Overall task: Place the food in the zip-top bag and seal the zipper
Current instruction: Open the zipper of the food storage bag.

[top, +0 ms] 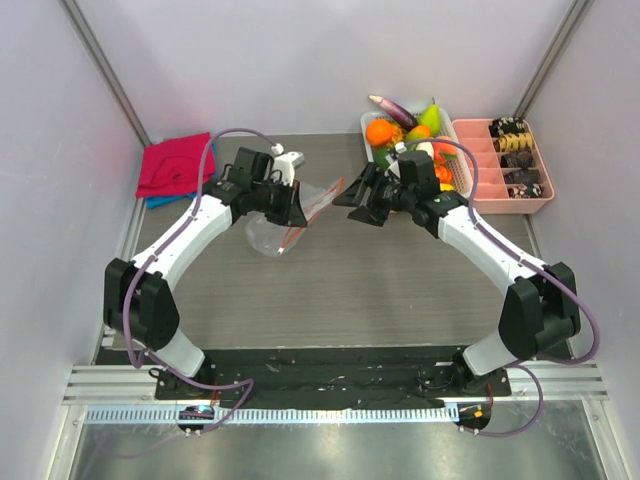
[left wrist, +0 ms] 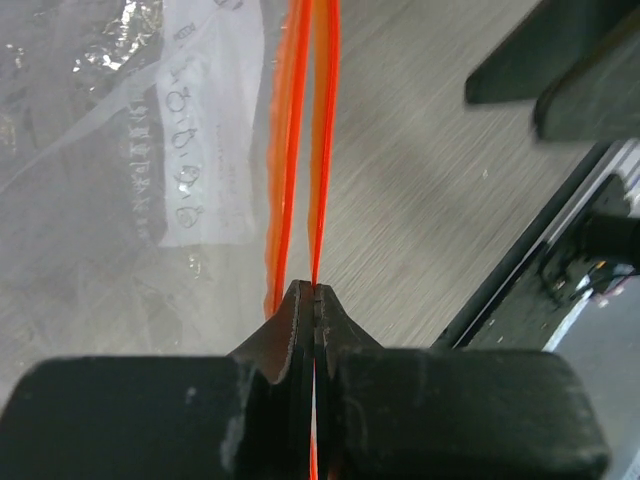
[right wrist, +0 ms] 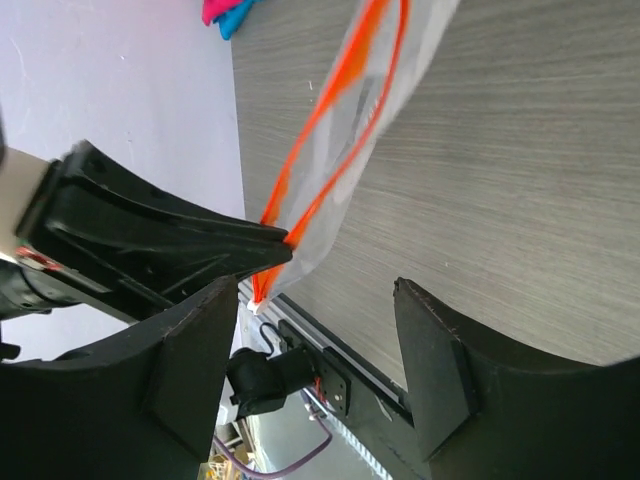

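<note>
The clear zip-top bag (top: 283,228) hangs from my left gripper (top: 293,207) above the table. In the left wrist view the left gripper (left wrist: 315,290) is shut on one orange-red zipper (left wrist: 322,120) strip, and the other strip runs apart from it, so the mouth stands open. The bag's white label (left wrist: 205,150) shows there. My right gripper (top: 350,197) is open and empty, just right of the bag's mouth. In the right wrist view it (right wrist: 318,288) faces the zipper (right wrist: 340,85) and the left gripper (right wrist: 150,240). The food (top: 405,132) lies in a white basket at the back right.
The white basket (top: 366,122) stands at the back, with a pink compartment tray (top: 480,170) of dark pieces to its right. A red folded cloth (top: 172,165) lies at the back left over something blue. Grey walls close the sides and back.
</note>
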Robot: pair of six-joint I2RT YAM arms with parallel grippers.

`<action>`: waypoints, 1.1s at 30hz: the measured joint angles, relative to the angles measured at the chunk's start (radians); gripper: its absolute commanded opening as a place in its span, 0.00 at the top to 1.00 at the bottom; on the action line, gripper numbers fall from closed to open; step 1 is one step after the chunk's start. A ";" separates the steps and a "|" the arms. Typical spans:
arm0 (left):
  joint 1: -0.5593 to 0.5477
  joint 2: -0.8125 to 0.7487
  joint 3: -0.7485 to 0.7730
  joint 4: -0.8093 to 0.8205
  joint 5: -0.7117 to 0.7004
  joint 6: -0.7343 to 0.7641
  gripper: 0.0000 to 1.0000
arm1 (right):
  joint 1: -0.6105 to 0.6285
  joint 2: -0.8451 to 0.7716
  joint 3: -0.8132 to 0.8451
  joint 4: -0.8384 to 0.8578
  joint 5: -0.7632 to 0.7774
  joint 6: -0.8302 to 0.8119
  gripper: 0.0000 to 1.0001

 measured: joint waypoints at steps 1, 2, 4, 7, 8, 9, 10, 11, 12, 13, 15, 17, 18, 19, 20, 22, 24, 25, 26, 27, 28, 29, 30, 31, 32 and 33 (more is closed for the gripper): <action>0.000 0.000 -0.005 0.030 0.005 -0.031 1.00 | 0.011 0.003 -0.003 -0.001 0.008 0.004 0.32; -0.001 0.000 -0.006 0.037 0.005 -0.039 1.00 | 0.022 0.006 -0.003 0.000 0.016 0.007 0.35; -0.005 0.000 -0.012 0.075 0.008 -0.079 1.00 | 0.035 0.013 -0.002 0.005 0.025 0.010 0.38; -0.013 0.000 -0.019 0.115 0.016 -0.129 1.00 | 0.048 0.051 0.014 0.009 0.034 0.016 0.41; -0.016 0.000 -0.020 0.123 0.018 -0.142 1.00 | 0.048 0.069 0.024 0.010 0.039 0.016 0.43; -0.019 0.000 -0.021 0.131 0.020 -0.154 1.00 | 0.048 0.083 0.032 0.013 0.044 0.017 0.44; -0.020 0.000 -0.021 0.138 0.021 -0.163 1.00 | 0.048 0.100 0.040 0.012 0.049 0.020 0.44; -0.022 0.000 -0.021 0.144 0.023 -0.175 1.00 | 0.048 0.114 0.047 0.013 0.055 0.021 0.44; -0.025 0.000 -0.021 0.150 0.023 -0.183 1.00 | 0.048 0.132 0.056 0.012 0.063 0.026 0.44; -0.026 0.000 -0.021 0.156 0.023 -0.188 1.00 | 0.048 0.137 0.059 0.012 0.065 0.026 0.44; -0.029 0.000 -0.021 0.161 0.023 -0.200 1.00 | 0.048 0.157 0.072 0.011 0.071 0.028 0.44; -0.032 0.000 -0.021 0.162 0.023 -0.208 1.00 | 0.048 0.171 0.084 0.011 0.072 0.031 0.44; -0.035 0.000 -0.021 0.162 0.023 -0.209 1.00 | 0.048 0.177 0.091 0.011 0.072 0.032 0.44; -0.037 0.000 -0.021 0.162 0.023 -0.210 1.00 | 0.048 0.181 0.096 0.014 0.072 0.034 0.44; -0.040 0.000 -0.021 0.162 0.023 -0.210 1.00 | 0.048 0.183 0.100 0.018 0.071 0.035 0.44; -0.047 0.000 -0.024 0.166 0.022 -0.210 1.00 | 0.048 0.184 0.106 0.022 0.071 0.039 0.44; -0.053 0.000 -0.027 0.167 0.023 -0.210 1.00 | 0.049 0.185 0.109 0.031 0.071 0.042 0.44; -0.055 0.000 -0.028 0.167 0.023 -0.210 1.00 | 0.049 0.185 0.110 0.033 0.070 0.044 0.46; -0.058 0.000 -0.028 0.167 0.023 -0.211 1.00 | 0.049 0.185 0.110 0.036 0.068 0.046 0.51; -0.060 0.000 -0.028 0.167 0.023 -0.211 1.00 | 0.050 0.185 0.110 0.037 0.068 0.047 0.57; -0.062 0.000 -0.028 0.167 0.023 -0.211 1.00 | 0.051 0.186 0.110 0.038 0.068 0.048 0.64; -0.064 0.000 -0.028 0.167 0.023 -0.212 1.00 | 0.052 0.188 0.110 0.040 0.068 0.049 0.66; -0.065 0.000 -0.028 0.167 0.023 -0.214 1.00 | 0.054 0.191 0.110 0.040 0.068 0.048 0.68; -0.066 0.000 -0.028 0.168 0.023 -0.215 1.00 | 0.055 0.195 0.110 0.039 0.068 0.049 0.71; -0.066 0.000 -0.028 0.168 0.023 -0.216 1.00 | 0.055 0.199 0.110 0.038 0.069 0.049 0.76; -0.068 0.000 -0.028 0.169 0.023 -0.217 1.00 | 0.055 0.206 0.110 0.037 0.069 0.050 0.87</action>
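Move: The free orange lip of the bag's mouth lies about 6 cm left of the right hand, 2 cm ahead and 4 cm lower. The left gripper, already pinching the other lip, is some 10 cm left of the right hand, 4 cm back and 3 cm lower; the fruit basket is roughly 17 cm right, 14 cm ahead and 14 cm below. From the left hand the free lip is some 4 cm right, 4 cm ahead, about level. Right hand reaches some 6 cm down, forward, left, fingers narrowing around free lip; left brings bag 4 cm right. ##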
